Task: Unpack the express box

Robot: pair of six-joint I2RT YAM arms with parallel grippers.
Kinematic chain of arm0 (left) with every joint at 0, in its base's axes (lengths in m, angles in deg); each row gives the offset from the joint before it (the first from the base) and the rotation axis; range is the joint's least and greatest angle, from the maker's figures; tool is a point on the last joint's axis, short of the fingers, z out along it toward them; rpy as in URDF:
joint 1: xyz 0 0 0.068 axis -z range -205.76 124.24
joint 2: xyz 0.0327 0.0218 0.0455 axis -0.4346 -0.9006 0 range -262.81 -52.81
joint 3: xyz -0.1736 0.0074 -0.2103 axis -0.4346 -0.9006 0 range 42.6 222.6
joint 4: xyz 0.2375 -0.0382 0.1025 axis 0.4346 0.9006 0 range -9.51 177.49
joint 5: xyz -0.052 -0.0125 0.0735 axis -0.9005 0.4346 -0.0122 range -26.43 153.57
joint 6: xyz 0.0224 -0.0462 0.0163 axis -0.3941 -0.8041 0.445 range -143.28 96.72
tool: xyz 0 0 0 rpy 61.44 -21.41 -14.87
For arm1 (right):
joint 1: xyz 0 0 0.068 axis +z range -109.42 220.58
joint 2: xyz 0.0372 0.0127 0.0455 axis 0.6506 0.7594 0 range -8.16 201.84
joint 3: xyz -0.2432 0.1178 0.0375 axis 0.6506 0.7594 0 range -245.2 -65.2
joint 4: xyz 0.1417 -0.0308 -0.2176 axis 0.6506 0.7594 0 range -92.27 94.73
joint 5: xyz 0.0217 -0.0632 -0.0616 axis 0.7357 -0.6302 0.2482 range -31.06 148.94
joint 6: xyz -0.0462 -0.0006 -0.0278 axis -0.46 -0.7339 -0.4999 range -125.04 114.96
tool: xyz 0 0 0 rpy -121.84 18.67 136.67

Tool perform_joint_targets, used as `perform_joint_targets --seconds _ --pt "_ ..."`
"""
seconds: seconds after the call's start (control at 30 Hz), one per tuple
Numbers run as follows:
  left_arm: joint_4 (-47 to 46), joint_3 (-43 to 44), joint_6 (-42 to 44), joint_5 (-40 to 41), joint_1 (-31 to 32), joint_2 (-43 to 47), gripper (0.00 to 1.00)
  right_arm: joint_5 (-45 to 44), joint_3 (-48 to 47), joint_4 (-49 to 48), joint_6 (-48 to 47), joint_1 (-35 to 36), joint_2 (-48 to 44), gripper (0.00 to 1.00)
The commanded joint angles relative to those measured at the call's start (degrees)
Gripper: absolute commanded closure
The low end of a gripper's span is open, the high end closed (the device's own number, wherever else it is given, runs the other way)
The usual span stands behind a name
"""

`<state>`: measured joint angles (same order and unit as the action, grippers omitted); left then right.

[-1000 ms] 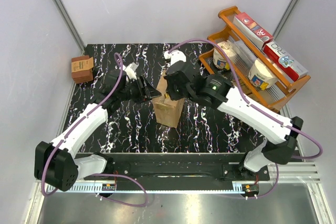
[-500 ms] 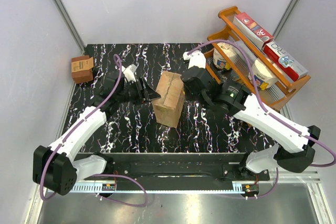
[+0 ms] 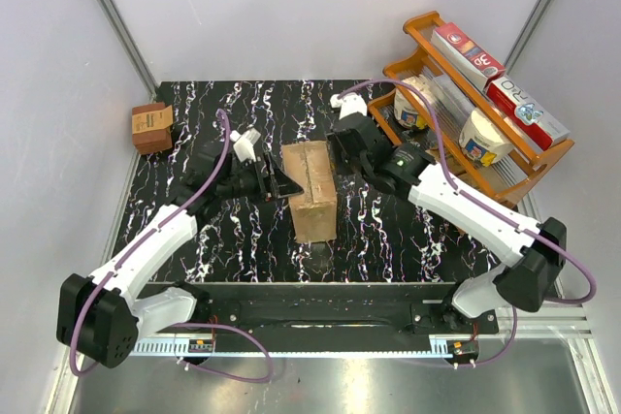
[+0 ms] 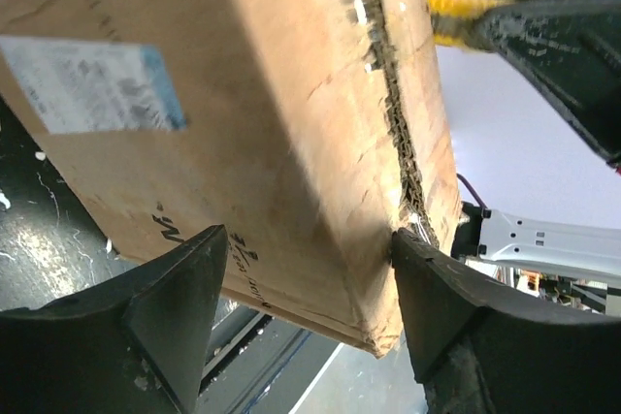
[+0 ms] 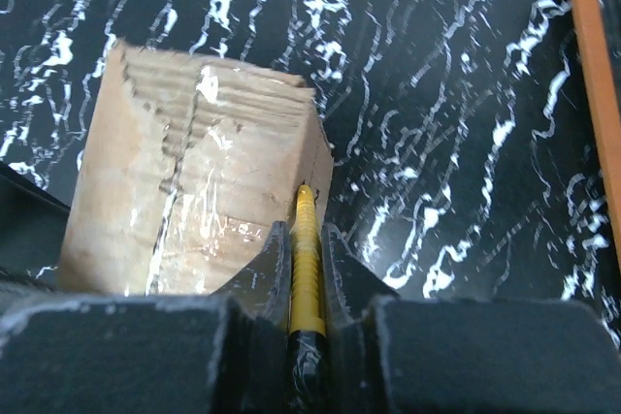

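The express box (image 3: 312,186), a brown corrugated carton with a taped top seam, stands mid-table. Its white label (image 4: 87,84) and dark print show in the left wrist view. My left gripper (image 3: 279,185) is at the box's left side. Its jaws (image 4: 306,239) stand wide astride a lower corner of the box (image 4: 272,123); one finger touches the seam edge and the other is apart from the cardboard. My right gripper (image 3: 342,136), at the far right corner, is shut (image 5: 305,232) on a yellow ridged tool (image 5: 307,259). The tool's tip rests against the box's (image 5: 184,201) edge.
A small darker-brown box (image 3: 152,127) sits at the table's left edge. An orange rack (image 3: 424,24) holding cartons and tubs stands at the back right, close behind my right arm. The black marbled table (image 3: 243,239) ends at the rail by the arm bases.
The box has turned straighter and shifted slightly. My right gripper left the box top, swung right, then came back to its far right corner. My left gripper closed in on the box and widened.
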<state>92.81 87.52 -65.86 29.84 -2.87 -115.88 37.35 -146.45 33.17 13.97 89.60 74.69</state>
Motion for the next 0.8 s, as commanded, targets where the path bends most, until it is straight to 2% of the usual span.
perform_joint_targets --seconds 0.0,0.13,0.2,0.33,0.43,0.5,0.6,0.77 --pt "-2.03 -0.98 -0.57 -1.07 0.75 0.84 0.26 8.22 -4.87 -11.27 -6.07 -1.11 3.1 1.0" --pt "-2.38 -1.16 -0.57 -0.02 0.92 1.89 0.14 14.09 -7.07 -13.03 -8.45 -1.99 6.7 1.0" --pt "-2.38 -1.24 -0.48 -0.01 1.01 2.16 0.12 14.99 -8.21 -13.38 -9.25 -2.08 7.41 1.0" --pt "-2.3 -1.51 -1.09 0.43 1.01 2.07 0.11 9.75 -10.76 -11.72 -10.3 -1.99 7.86 1.0" --pt "-2.82 -1.51 -1.88 0.69 1.1 2.86 0.03 2.8 -13.05 -9.52 -11.09 -1.99 6.28 1.0" --pt "-3.09 -1.51 -2.76 1.04 1.27 3.39 0.01 1.64 -14.46 -8.2 -12.32 -1.99 5.05 1.0" --pt "-3.96 -1.25 -4.95 1.48 1.63 3.92 0.01 3.3 -15.43 -5.49 -12.94 -1.99 2.15 1.0" --pt "-4.41 -0.89 -10.57 3.58 3.55 3.57 0.01 12.69 -12.54 -1.52 -11.89 -1.91 -3.47 1.0"
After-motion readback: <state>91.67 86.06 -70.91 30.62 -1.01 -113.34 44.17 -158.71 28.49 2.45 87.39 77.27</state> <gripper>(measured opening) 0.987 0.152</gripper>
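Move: Just off the box's far right edge, the right hand still grips the yellow knife, with the box's middle about 5 cm to its left, 5 cm back and 12 cm below. The wooden rack's middle stands some 25 cm to this hand's right and 6 cm ahead; its far white tub is roughly 17 cm right and 10 cm ahead. From the left hand, poised at the near left edge, the box's middle lies about 6 cm right, 3 cm ahead and 9 cm lower. Sweeping left and forward, some 5 cm left and 4 cm out, the right hand pushes the knife against the right side of the box near its far end, then reverses into a rise of about 8 cm, easing slightly right and clear of the box with the fingers tipping up and their grip kept. The left hand stays nearly in place by the near left edge and spreads its fingers fully open. ##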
